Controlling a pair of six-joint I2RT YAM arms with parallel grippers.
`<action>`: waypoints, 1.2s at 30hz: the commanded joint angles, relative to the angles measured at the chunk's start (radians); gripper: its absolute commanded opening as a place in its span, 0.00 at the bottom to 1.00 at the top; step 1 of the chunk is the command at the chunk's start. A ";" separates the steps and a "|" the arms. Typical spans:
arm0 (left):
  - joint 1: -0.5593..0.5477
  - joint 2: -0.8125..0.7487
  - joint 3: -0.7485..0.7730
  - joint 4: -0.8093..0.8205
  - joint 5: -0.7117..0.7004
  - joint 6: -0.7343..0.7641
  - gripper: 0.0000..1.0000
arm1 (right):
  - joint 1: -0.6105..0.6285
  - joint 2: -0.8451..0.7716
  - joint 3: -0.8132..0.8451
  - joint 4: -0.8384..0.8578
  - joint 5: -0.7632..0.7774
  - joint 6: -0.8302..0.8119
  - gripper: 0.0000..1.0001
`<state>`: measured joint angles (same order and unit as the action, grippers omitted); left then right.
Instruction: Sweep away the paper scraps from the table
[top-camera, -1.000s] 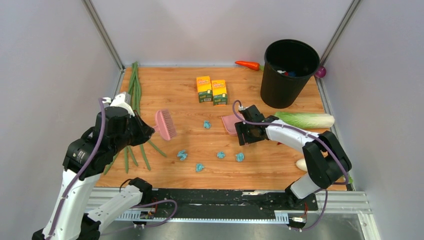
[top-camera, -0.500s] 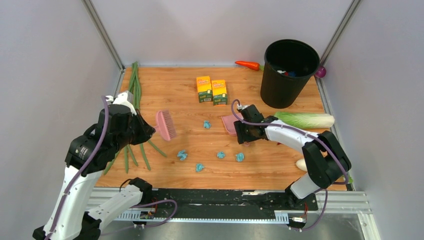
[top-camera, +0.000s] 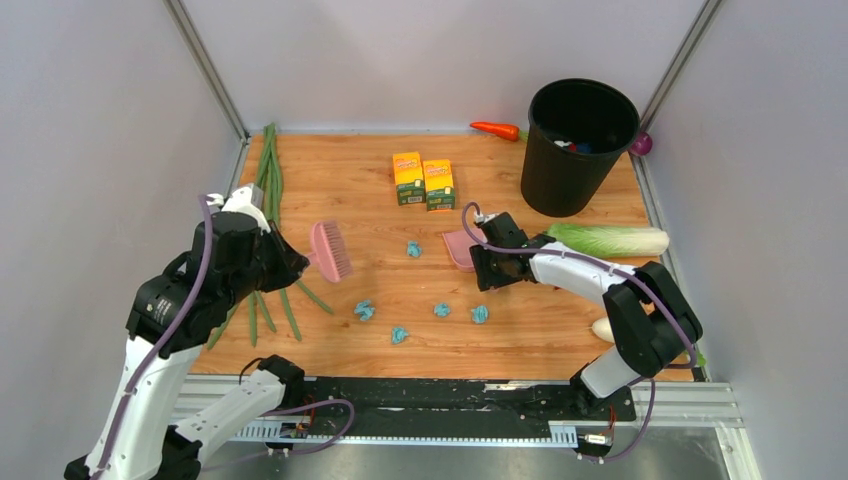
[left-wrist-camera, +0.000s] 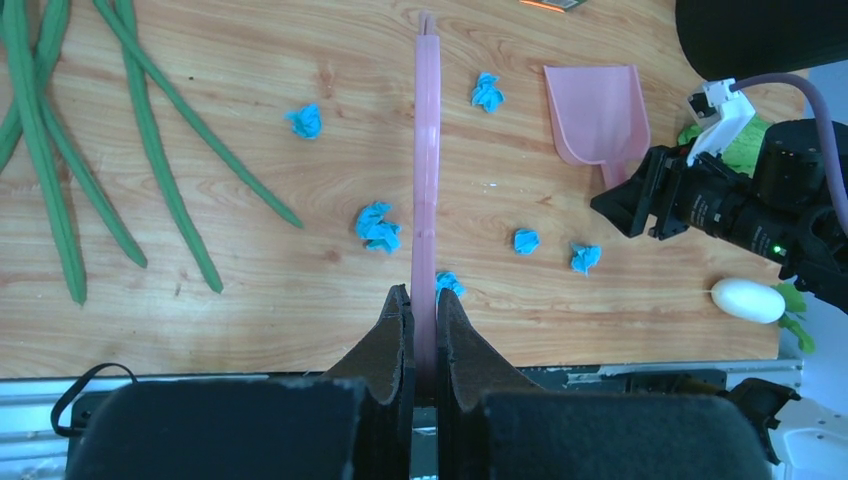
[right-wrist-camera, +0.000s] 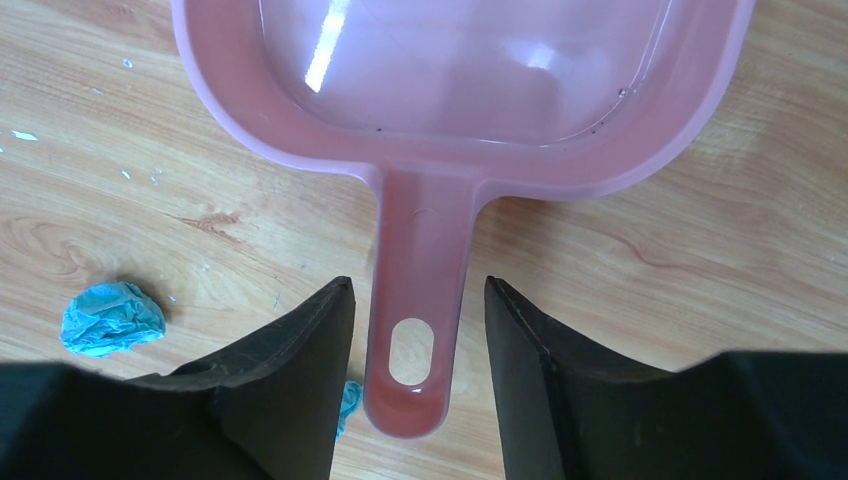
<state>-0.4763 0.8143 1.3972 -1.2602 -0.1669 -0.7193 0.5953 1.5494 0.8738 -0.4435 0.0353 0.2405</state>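
Note:
Several light-blue paper scraps (top-camera: 365, 310) lie on the wooden table (top-camera: 340, 185), mid-front; one scrap (top-camera: 413, 249) sits further back. My left gripper (left-wrist-camera: 424, 300) is shut on the handle of a pink brush (top-camera: 330, 250), held above the table's left side. The pink dustpan (right-wrist-camera: 460, 90) lies flat, also seen from above (top-camera: 460, 247). My right gripper (right-wrist-camera: 418, 285) is open and straddles its handle, with a gap on each side. One scrap (right-wrist-camera: 110, 318) lies left of its fingers.
A black bin (top-camera: 580, 145) stands at the back right, two yellow-orange boxes (top-camera: 423, 180) at the back middle. Green beans (top-camera: 268, 180) run along the left edge. A carrot (top-camera: 495, 129), a cabbage (top-camera: 615, 238) and a white radish (top-camera: 603, 328) lie on the right.
The right gripper's jaws have narrowed around the dustpan handle and it has edged slightly toward the pan. The left arm with the brush has hardly shifted.

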 joint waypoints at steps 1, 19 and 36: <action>-0.001 -0.010 0.028 0.016 0.000 -0.009 0.00 | 0.006 -0.017 -0.013 0.042 0.005 -0.012 0.53; 0.001 -0.037 0.034 -0.008 -0.006 -0.039 0.00 | 0.012 -0.061 0.070 -0.038 0.003 0.002 0.26; -0.001 0.031 0.126 0.019 0.078 0.026 0.00 | 0.096 -0.276 0.174 -0.228 -0.018 0.074 0.11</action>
<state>-0.4763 0.8196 1.4586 -1.2762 -0.1303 -0.7322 0.6590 1.3289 0.9909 -0.6312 0.0311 0.2829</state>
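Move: The dustpan handle lies right between the right hand's open fingers, about 1 cm below the hand point, its pan reaching out ahead. From this hand the nearest paper scrap sits some 5 cm back and 2 cm left, another about 4 cm back and 8 cm left, a third about 6 cm ahead and 12 cm left, all roughly 2 cm lower. From the left hand, which holds the brush aloft, the handle is about 9 cm ahead, 27 cm right and 29 cm down. Staying almost in place at first, the right hand closes its half-open fingers and pinches the dustpan handle around its hole from both sides. It then goes almost straight up about 9 cm, picking up speed and drifting some 2 cm left, with a slight tilt of the wrist, the grip held throughout. ##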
